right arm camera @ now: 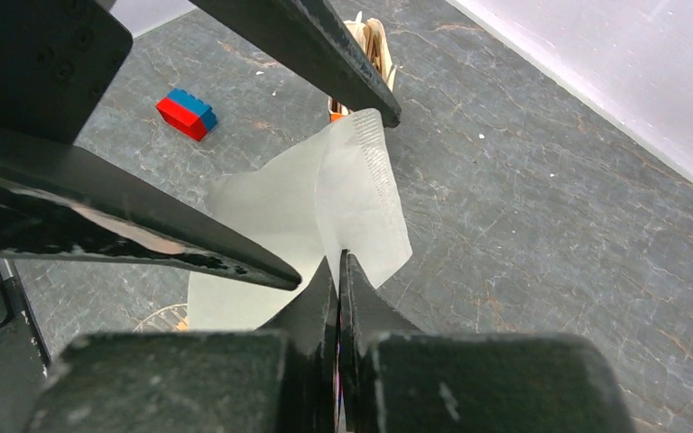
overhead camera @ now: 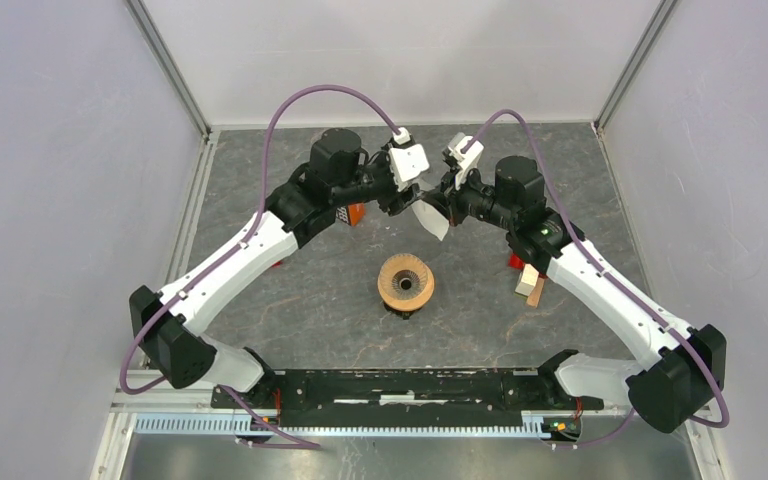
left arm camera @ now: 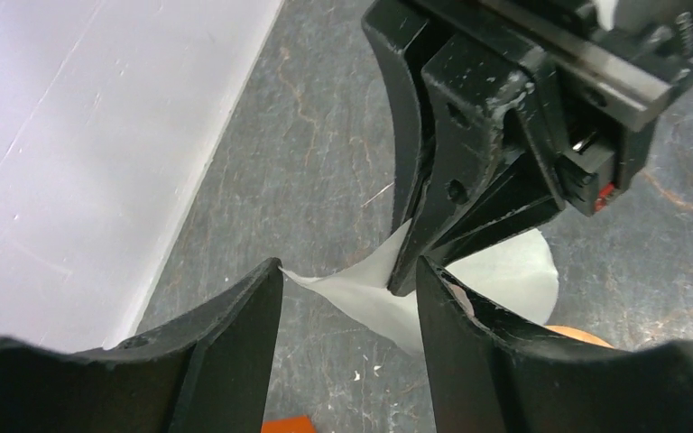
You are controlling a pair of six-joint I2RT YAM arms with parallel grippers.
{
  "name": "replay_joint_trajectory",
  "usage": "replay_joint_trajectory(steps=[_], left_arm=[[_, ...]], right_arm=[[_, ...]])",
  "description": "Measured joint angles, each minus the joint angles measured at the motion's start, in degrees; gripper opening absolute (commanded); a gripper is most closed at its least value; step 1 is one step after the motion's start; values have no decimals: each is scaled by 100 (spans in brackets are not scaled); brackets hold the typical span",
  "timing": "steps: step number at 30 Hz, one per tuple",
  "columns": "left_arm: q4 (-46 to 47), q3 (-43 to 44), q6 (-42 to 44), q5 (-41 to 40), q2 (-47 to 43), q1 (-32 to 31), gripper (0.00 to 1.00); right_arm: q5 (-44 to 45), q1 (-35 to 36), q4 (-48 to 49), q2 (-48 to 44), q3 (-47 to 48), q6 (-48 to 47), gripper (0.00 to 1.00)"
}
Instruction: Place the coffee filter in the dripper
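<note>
The white paper coffee filter (overhead camera: 433, 220) hangs in the air at the back centre, between both grippers. My right gripper (right arm camera: 339, 257) is shut on the filter's (right arm camera: 325, 189) edge. My left gripper (left arm camera: 350, 266) is open, its fingers straddling the filter (left arm camera: 361, 289); one paper corner touches the left fingertip (left arm camera: 275, 269). The right gripper (left arm camera: 403, 280) comes in from above in the left wrist view. The dripper (overhead camera: 406, 283), clear ribbed glass with a tan wooden collar, stands on the table just nearer than the filter; a sliver of it (right arm camera: 158, 317) shows below the paper.
A red-and-blue brick (right arm camera: 187, 114) lies on the grey table. An orange holder with wooden sticks (right arm camera: 365, 41) stands to the left of the filter. Small wooden blocks (overhead camera: 530, 285) lie by the right arm. White walls (overhead camera: 80, 150) enclose the table.
</note>
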Motion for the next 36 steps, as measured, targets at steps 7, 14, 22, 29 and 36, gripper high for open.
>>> replay_joint_trajectory(steps=[7,14,22,29,36], left_arm=[[-286,92,42,706,2,264,65],[-363,90,133,979,31,332,65],[-402,85,293,981,31,328,57],[-437,-7,422,979,31,328,43],[-470,-26,428,988,31,328,39]], right_arm=[[-201,0,4,-4,-66,-79,0],[-396,-22,31,-22,-66,-101,0],[-437,-22,39,-22,-66,-144,0],[-413,-33,37,-22,-66,-162,0],[-385,-59,39,-72,-87,-179,0]])
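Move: Just off the left fingertips, roughly 4 cm to the right, 2 cm back and 4 cm lower, is the middle of the coffee filter that the right hand still grips. From the right hand, the dripper it must reach lies about 13 cm back, 5 cm left and 19 cm down. From the left hand, the dripper is some 13 cm back, 2 cm left, and the orange filter box about 7 cm ahead and 14 cm left, both well below. Sinking about 2 cm and easing some 1 cm back, the left hand turns about 5 degrees clockwise, then partly closes its spread fingers around the filter's free upper edge, without shutting fully. The right hand keeps its pinch on the filter, shifting it about 1 cm back and turning slightly counter-clockwise. ##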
